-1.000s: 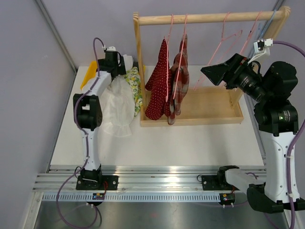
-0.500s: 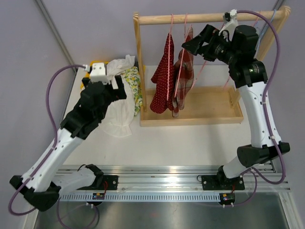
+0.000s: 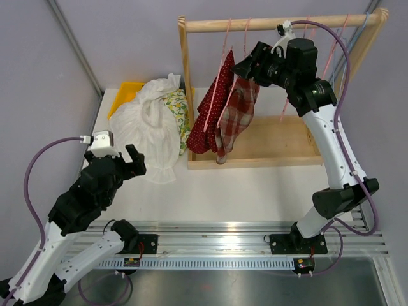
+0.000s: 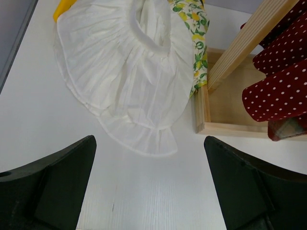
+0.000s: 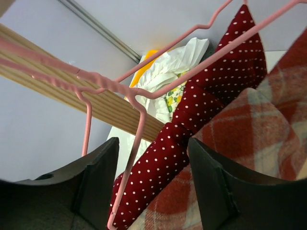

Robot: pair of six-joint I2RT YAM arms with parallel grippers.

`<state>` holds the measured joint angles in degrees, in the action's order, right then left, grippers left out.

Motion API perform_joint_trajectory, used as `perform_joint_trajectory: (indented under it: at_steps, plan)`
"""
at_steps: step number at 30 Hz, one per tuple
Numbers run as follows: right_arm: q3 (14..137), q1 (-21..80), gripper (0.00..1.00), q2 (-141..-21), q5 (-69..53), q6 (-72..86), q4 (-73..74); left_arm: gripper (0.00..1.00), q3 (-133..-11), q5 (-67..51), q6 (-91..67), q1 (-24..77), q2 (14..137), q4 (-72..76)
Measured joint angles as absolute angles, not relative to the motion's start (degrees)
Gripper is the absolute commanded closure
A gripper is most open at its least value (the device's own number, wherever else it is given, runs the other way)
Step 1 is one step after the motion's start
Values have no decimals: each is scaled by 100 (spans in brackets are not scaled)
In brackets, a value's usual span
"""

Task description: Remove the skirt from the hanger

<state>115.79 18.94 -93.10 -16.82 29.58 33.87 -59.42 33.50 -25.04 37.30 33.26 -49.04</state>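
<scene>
Two skirts hang on pink hangers (image 3: 224, 44) from the wooden rail (image 3: 274, 24): a red polka-dot skirt (image 3: 212, 105) and a red plaid skirt (image 3: 240, 115). My right gripper (image 3: 247, 62) is open, high at the hangers, against the top of the plaid skirt. In the right wrist view a pink hanger wire (image 5: 130, 163) and the polka-dot skirt (image 5: 192, 120) lie between its spread fingers (image 5: 93, 184), with the plaid skirt (image 5: 249, 143) at the right. My left gripper (image 3: 132, 159) is open and empty over the table at the near left, short of the white skirt (image 4: 129, 72).
A pile of clothes lies left of the rack: the white skirt (image 3: 150, 124), a lemon-print cloth (image 3: 180, 111) and something yellow (image 3: 124, 95) behind. The wooden rack's tray base (image 3: 274, 150) and upright post (image 3: 185, 89) stand mid-table. More pink hangers (image 3: 331, 51) hang bare at the right.
My left arm has drawn back from the clothes pile toward the near left. My right gripper has moved left along the rail to the skirts, which now hang swung to the left.
</scene>
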Motion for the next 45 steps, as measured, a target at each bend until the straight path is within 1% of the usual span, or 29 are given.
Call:
perform_joint_trajectory:
  at_steps: [2, 3, 4, 5, 6, 8, 13, 16, 18, 22, 25, 27, 29, 33, 37, 40, 45]
  plan:
    - [11581, 2016, 44, -9373, -1603, 2976, 3369, 1, -5811, 3347, -2552, 3730, 3310, -4989]
    - [11581, 2071, 54, -9408, -1584, 2985, 3369, 1, -5734, 3343, -2567, 3732, 3321, -5009]
    - [11581, 2117, 62, -9441, -1546, 2989, 3371, 1, -5662, 3343, -2582, 3736, 3332, -5026]
    - [11587, 2150, 74, -9470, -1538, 3037, 3354, 1, -5607, 3341, -2598, 3736, 3343, -5052]
    - [11592, 2171, 91, -9480, -1514, 3057, 3341, 1, -5564, 3341, -2604, 3741, 3345, -5059]
    - [11601, 2196, 100, -9480, -1444, 3092, 3417, 1, -5531, 3323, -2620, 3741, 3347, -5089]
    - [11666, 2196, 100, -9478, -1190, 3030, 3570, 1, -5553, 3122, -2534, 3743, 3361, -5026]
    - [11931, 2196, 100, -9474, -1074, 2947, 3975, 1, -5765, 2867, -2344, 3782, 3479, -4974]
    - [12272, 2196, 100, -9480, -998, 2915, 4344, 1, -6023, 2685, -2193, 3854, 3594, -4880]
    - [13218, 2196, 100, -9459, -967, 2886, 4954, 1, -6914, 2196, -1876, 4066, 3975, -4558]
    - [13485, 2196, 100, -9218, -961, 2895, 5133, 1, -7588, 1787, -1664, 4324, 4370, -4139]
    - [13430, 2196, 100, -8984, -950, 2897, 5395, 1, -7754, 1570, -1568, 4574, 4565, -3760]
    - [13279, 2196, 100, -8750, -958, 2952, 5472, 1, -7767, 1363, -1452, 5035, 4759, -3398]
    - [12814, 2196, 100, -8224, -1048, 3122, 5472, 1, -7762, 1186, -1160, 6141, 5336, -2659]
    - [12532, 2196, 100, -7767, -1170, 3301, 5476, 1, -7749, 1168, -836, 7109, 6171, -1881]
    - [12495, 2196, 100, -7585, -1273, 3446, 5522, 1, -7741, 1135, -722, 7463, 6753, -1487]
    - [12425, 2196, 100, -7413, -1444, 3632, 5568, 1, -7741, 1205, -622, 7638, 7330, -1149]
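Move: The plaid skirt's pink hanger has its wire just about 2 cm left of the right hand, 1 cm lower and level ahead. From that hand the plaid skirt's middle hangs some 15 cm below and 4 cm back, and the polka-dot skirt's about 8 cm left, straight across, 14 cm below. From the left hand the plaid skirt is roughly 33 cm right, 16 cm ahead and about level in height. Right pinches the hanger and draws it 17 cm back, rising; left swings 35 cm right towards the skirt. ##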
